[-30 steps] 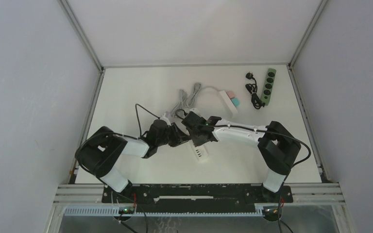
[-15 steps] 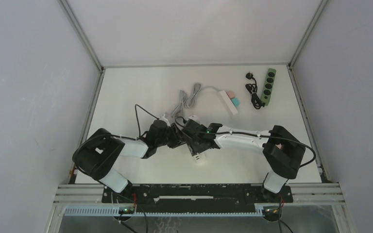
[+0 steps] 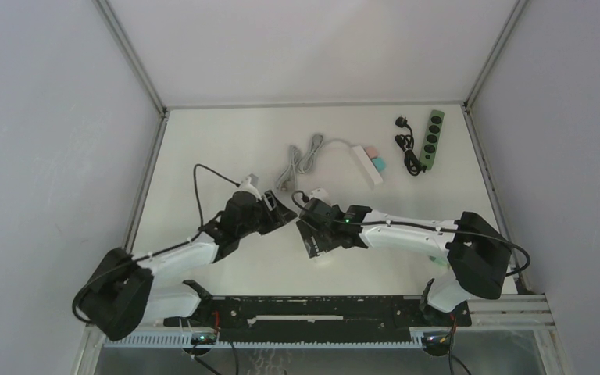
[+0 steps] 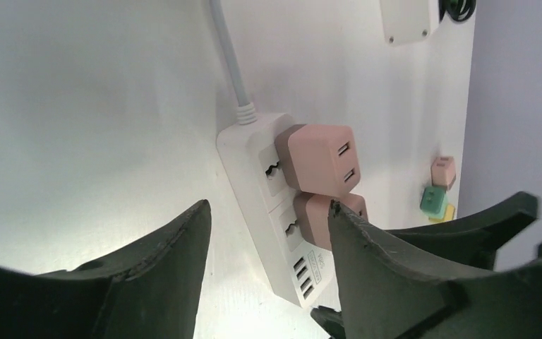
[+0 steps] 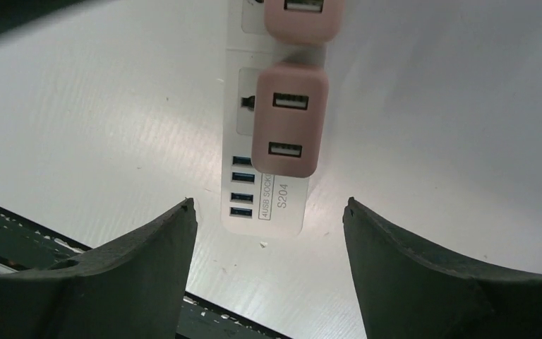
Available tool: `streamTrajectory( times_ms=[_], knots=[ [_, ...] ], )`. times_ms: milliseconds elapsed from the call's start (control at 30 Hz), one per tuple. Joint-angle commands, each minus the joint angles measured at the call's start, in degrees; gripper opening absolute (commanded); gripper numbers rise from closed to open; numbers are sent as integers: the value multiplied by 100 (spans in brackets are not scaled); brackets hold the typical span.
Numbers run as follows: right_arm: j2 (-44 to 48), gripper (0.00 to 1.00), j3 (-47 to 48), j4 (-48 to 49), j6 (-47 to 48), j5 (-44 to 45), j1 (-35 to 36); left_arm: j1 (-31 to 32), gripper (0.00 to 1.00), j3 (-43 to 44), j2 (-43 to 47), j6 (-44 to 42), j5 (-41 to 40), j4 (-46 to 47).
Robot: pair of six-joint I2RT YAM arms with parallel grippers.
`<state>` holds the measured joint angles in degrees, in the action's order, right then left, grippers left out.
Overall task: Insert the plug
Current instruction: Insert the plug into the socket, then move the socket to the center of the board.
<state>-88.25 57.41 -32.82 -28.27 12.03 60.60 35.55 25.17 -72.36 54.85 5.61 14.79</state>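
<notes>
A white power strip (image 5: pixel 268 205) lies flat on the table with two pink plugs seated in its sockets. The nearer plug (image 5: pixel 288 120) sits just above the USB ports and the other (image 5: pixel 303 18) behind it. The left wrist view shows the same strip (image 4: pixel 254 166) and pink plugs (image 4: pixel 321 155). My right gripper (image 5: pixel 269 201) hovers open over the strip's USB end, with nothing between its fingers. My left gripper (image 4: pixel 269 205) is open too, beside the strip and apart from it. From above, the right gripper (image 3: pixel 310 234) covers most of the strip (image 3: pixel 322 258); the left gripper (image 3: pixel 285 215) is to its left.
A second white strip (image 3: pixel 367 164) with pink and teal adapters lies further back, with a grey cable (image 3: pixel 301 160) coiled beside it. A green power strip (image 3: pixel 432 138) and black cable (image 3: pixel 408 148) sit at the back right. The table's near edge runs close below the strip.
Both grippers have opened and let go of what they held. The left arm has drawn back to the left; the right gripper has slid toward the strip's near end.
</notes>
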Motion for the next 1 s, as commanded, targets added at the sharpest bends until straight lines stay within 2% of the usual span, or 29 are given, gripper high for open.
streamTrajectory(
  times_ms=[0,233,400,500,600,733,867,967],
  knots=[
    [147,83,-178,194,-288,199,172,13,68,265,1092,-627,-1103,-1358],
    [9,83,-315,494,-453,212,297,-19,85,827,2960,-1358,-2572,-3195],
    [-211,83,-312,665,-509,152,358,-39,99,1533,4038,-1931,-3228,-4107],
    [-356,82,-317,697,-567,192,374,-39,100,2025,4415,-2339,-3470,-4470],
    [-469,80,-317,718,-601,304,383,-38,100,2385,4644,-3001,-3769,-4560],
    [-588,71,-313,894,-587,326,364,-42,100,2488,4785,-3831,-4272,-4335],
    [-624,62,-253,943,-526,360,215,-48,100,2194,4855,-4070,-4574,-4078],
    [-638,54,-158,996,-366,411,-1,-83,100,1913,4924,-4068,-4420,-3942]
  ],
)
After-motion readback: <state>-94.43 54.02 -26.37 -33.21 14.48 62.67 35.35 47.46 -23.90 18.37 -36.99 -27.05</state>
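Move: The right hand, empty and open, hangs above the power strip: the strip's USB end is about 1 cm back, level sideways and roughly 5 cm below. On the strip the near pink plug stands about 3 cm ahead, 1 cm left and 3 cm below the hand; the far pink plug is some 8 cm ahead, 3 cm left and 3 cm down. From the left hand, already clear of the strip, that USB end lies about 9 cm back, 8 cm right and 6 cm below. The right hand, still pointing steeply down, eases back about 1.5 cm as it starts to sink, then goes on down to some 4 cm in all, edging a little forward again at the end while its fingers narrow from wide open and come up against both long sides of the power strip's USB end, just short of the near pink plug. Meanwhile the empty left hand swings away from the strip, about 25 cm up and 20 cm to its left, opening fully, tipping its fingers up some 40 degrees and turning counter-clockwise. ##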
